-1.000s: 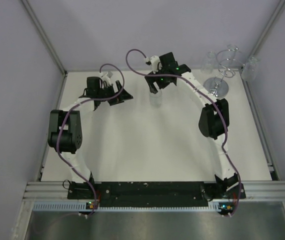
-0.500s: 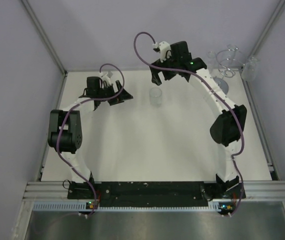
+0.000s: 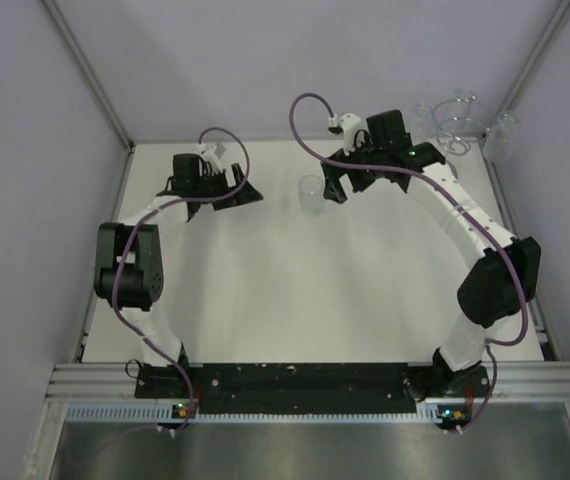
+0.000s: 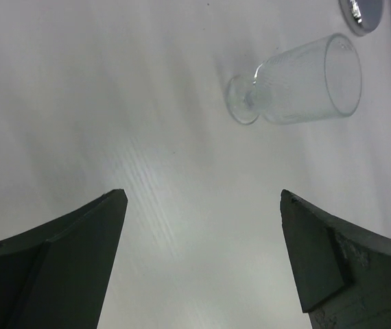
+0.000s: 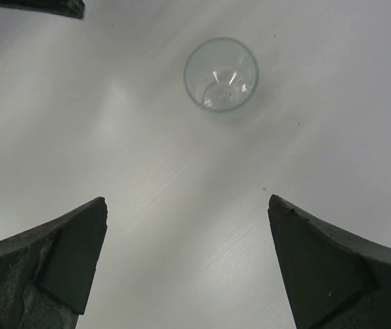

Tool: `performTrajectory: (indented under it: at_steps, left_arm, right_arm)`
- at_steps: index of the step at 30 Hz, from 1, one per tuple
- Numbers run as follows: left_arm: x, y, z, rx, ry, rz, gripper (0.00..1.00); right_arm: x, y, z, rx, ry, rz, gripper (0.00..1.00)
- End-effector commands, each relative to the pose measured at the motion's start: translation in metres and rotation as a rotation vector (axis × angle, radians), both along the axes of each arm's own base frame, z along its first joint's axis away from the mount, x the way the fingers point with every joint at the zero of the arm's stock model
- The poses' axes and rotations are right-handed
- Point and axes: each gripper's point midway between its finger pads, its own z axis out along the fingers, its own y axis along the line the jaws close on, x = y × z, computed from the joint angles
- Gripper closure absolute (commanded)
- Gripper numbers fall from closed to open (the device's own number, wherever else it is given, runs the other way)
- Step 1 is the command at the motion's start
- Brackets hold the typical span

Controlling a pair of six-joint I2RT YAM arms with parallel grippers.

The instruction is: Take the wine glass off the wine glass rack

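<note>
A clear wine glass (image 3: 311, 193) stands upright on the white table, apart from both grippers. It shows from above in the right wrist view (image 5: 221, 74) and from the side in the left wrist view (image 4: 298, 82). My right gripper (image 3: 346, 187) hangs just right of it, open and empty (image 5: 187, 205). To the glass's left my left gripper (image 3: 241, 197) is open with nothing between its fingers (image 4: 202, 199). The wine glass rack (image 3: 460, 110) stands at the back right corner, its base partly behind my right arm. Two more glasses (image 3: 422, 118) (image 3: 502, 137) hang on it.
The rack's shiny round base (image 4: 361, 10) peeks in at the top of the left wrist view. A left finger's tip (image 5: 38, 5) shows at the right wrist view's top left. Purple walls and metal rails (image 3: 85, 75) enclose the table.
My right gripper has opened wide off the wine glass, risen and shifted right toward the rack. The glass stays standing where it was. The left arm has not moved.
</note>
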Motion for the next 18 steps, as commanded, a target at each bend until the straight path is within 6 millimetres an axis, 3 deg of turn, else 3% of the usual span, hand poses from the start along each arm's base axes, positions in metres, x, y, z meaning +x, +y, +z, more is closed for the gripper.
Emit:
performTrajectory:
  at_steps: [1,8,12,15,18]
  left_arm:
    - [-0.037,0.123,0.214,0.519,-0.795,0.277,0.01]
    - [-0.022,0.111,0.291,0.455,-0.968,0.269,0.01]
    - [-0.019,0.106,0.319,0.398,-0.996,0.289,0.01]
    - [-0.023,0.105,0.328,0.390,-1.011,0.296,0.01]
    - [-0.026,0.106,0.312,0.421,-0.993,0.284,0.01]
  right_arm:
    - [-0.020,-0.018,0.020,0.039,-0.089,0.020,0.01]
    - [-0.045,-0.045,-0.005,0.022,-0.095,-0.044,0.01]
    - [-0.056,-0.052,-0.018,0.014,-0.077,-0.048,0.01]
    - [-0.057,-0.051,-0.020,0.021,-0.073,-0.046,0.01]
    - [-0.054,-0.049,-0.021,0.036,-0.067,-0.042,0.01]
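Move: Ahead and to the left of the open right hand, the wine glass stands upright on the table, about 9 cm farther out, 6 cm left and some 12 cm below. The wine glass rack's middle is about 18 cm ahead of the right hand, 20 cm to its right and 5 cm lower. From the left hand, the glass is roughly 15 cm right, 4 cm ahead and 3 cm lower. Springing upward, the left arm leaves the glass, rising about 35 cm while shifting some 10 cm left; its empty fingers stay open and swing up by about 60 degrees, and it sinks slightly at the end. The open right hand meanwhile draws back, rightward and down from the glass, easing to a stop with its wrist barely turning. ##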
